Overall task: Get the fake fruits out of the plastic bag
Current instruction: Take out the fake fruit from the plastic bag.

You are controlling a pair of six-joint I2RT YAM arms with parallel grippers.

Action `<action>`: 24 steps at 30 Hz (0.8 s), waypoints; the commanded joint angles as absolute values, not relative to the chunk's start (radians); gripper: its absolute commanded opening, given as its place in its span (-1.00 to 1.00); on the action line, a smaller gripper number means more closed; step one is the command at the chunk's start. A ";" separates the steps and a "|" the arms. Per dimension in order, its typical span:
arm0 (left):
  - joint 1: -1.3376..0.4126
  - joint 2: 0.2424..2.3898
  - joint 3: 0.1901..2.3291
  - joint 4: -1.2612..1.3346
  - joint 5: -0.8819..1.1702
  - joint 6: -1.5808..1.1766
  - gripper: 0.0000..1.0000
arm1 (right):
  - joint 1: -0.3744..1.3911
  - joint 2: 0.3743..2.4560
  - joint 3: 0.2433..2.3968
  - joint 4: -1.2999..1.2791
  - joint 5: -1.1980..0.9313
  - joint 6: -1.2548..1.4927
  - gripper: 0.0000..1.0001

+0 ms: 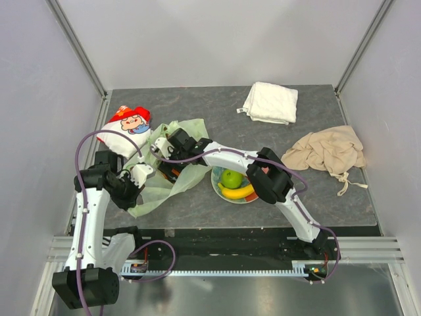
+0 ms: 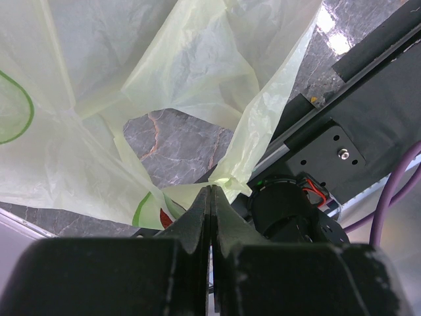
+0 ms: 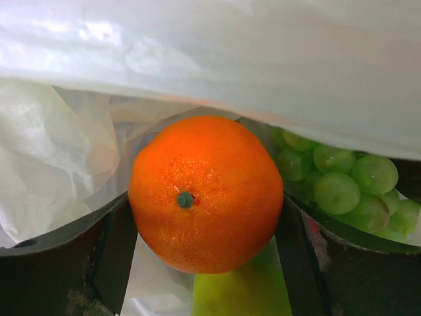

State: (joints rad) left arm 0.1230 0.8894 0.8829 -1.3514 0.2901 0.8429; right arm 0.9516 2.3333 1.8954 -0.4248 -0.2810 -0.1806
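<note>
The pale-green plastic bag (image 1: 161, 187) lies crumpled left of centre. My left gripper (image 2: 212, 191) is shut on a bunched edge of the bag (image 2: 197, 72) and holds it up off the table. My right gripper (image 3: 207, 230) reaches inside the bag (image 3: 230, 52); an orange (image 3: 205, 194) fills the gap, with both fingers (image 3: 112, 250) against its sides. Green grapes (image 3: 342, 184) lie to its right and a green fruit (image 3: 243, 289) beneath it. In the top view the right gripper (image 1: 170, 141) sits at the bag's mouth. A green apple (image 1: 231, 178) and a banana (image 1: 237, 192) rest on a plate (image 1: 216, 186).
A red-and-white snack packet (image 1: 128, 128) lies at the back left, touching the bag. A folded white towel (image 1: 271, 102) sits at the back, and a beige cloth (image 1: 327, 150) at the right. The right arm's elbow (image 1: 271, 179) hangs beside the plate.
</note>
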 commanded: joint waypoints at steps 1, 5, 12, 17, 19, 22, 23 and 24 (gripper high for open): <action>0.127 0.890 0.887 -1.499 0.311 0.830 -0.97 | 0.948 2.284 1.921 -0.410 -0.293 -0.183 0.60; 0.129 0.897 0.891 -1.477 0.319 0.818 -0.97 | 0.942 2.232 1.924 -0.416 -0.353 -0.183 0.01; 0.129 0.933 0.936 -1.436 0.377 0.790 -0.97 | 0.937 2.097 1.931 -0.472 -0.417 -0.192 -0.17; 0.129 1.004 0.969 -1.349 0.413 0.755 -0.97 | 0.936 1.942 1.849 -0.552 -0.456 -0.254 -0.17; 0.129 1.031 0.979 -1.318 0.420 0.739 -0.97 | 0.936 1.898 1.816 -0.578 -0.459 -0.265 -0.16; 0.127 1.080 0.988 -1.252 0.425 0.689 -0.97 | 0.936 1.818 1.761 -0.627 -0.448 -0.299 -0.16; 0.129 1.089 0.991 -1.235 0.428 0.655 -0.97 | 0.927 1.777 1.723 -0.633 -0.433 -0.308 -0.16; 0.129 1.106 0.997 -1.209 0.433 0.640 -0.97 | 0.923 1.755 1.700 -0.640 -0.425 -0.327 -0.16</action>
State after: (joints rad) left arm 0.1230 1.0672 0.9524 -1.3087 0.3824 0.7494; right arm 0.9356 1.8469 1.7824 -0.5625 -0.4232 -0.2569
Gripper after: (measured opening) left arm 0.022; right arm 0.814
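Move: The orange is already clamped in the right hand, low inside the bag. From this hand the plate is about 24 cm to the right and 2 cm back, with the green apple on it about 21 cm right and 2 back, and the banana 24 right and 6 back. The grapes stay in the bag, some 7 cm ahead and 3 left. From the left hand the plate lies roughly 14 cm ahead, 40 to the right and 11 below. Up and out of the bag's mouth, slowly at first and then fast, the right hand lifts the orange about 20 cm, easing back and to the right by some 5 cm each later on; its grip stays and its fingers swing about 15 degrees towards level, pointing left. The left hand keeps its pinch on the bag's corner and edges forward a little, late on. ##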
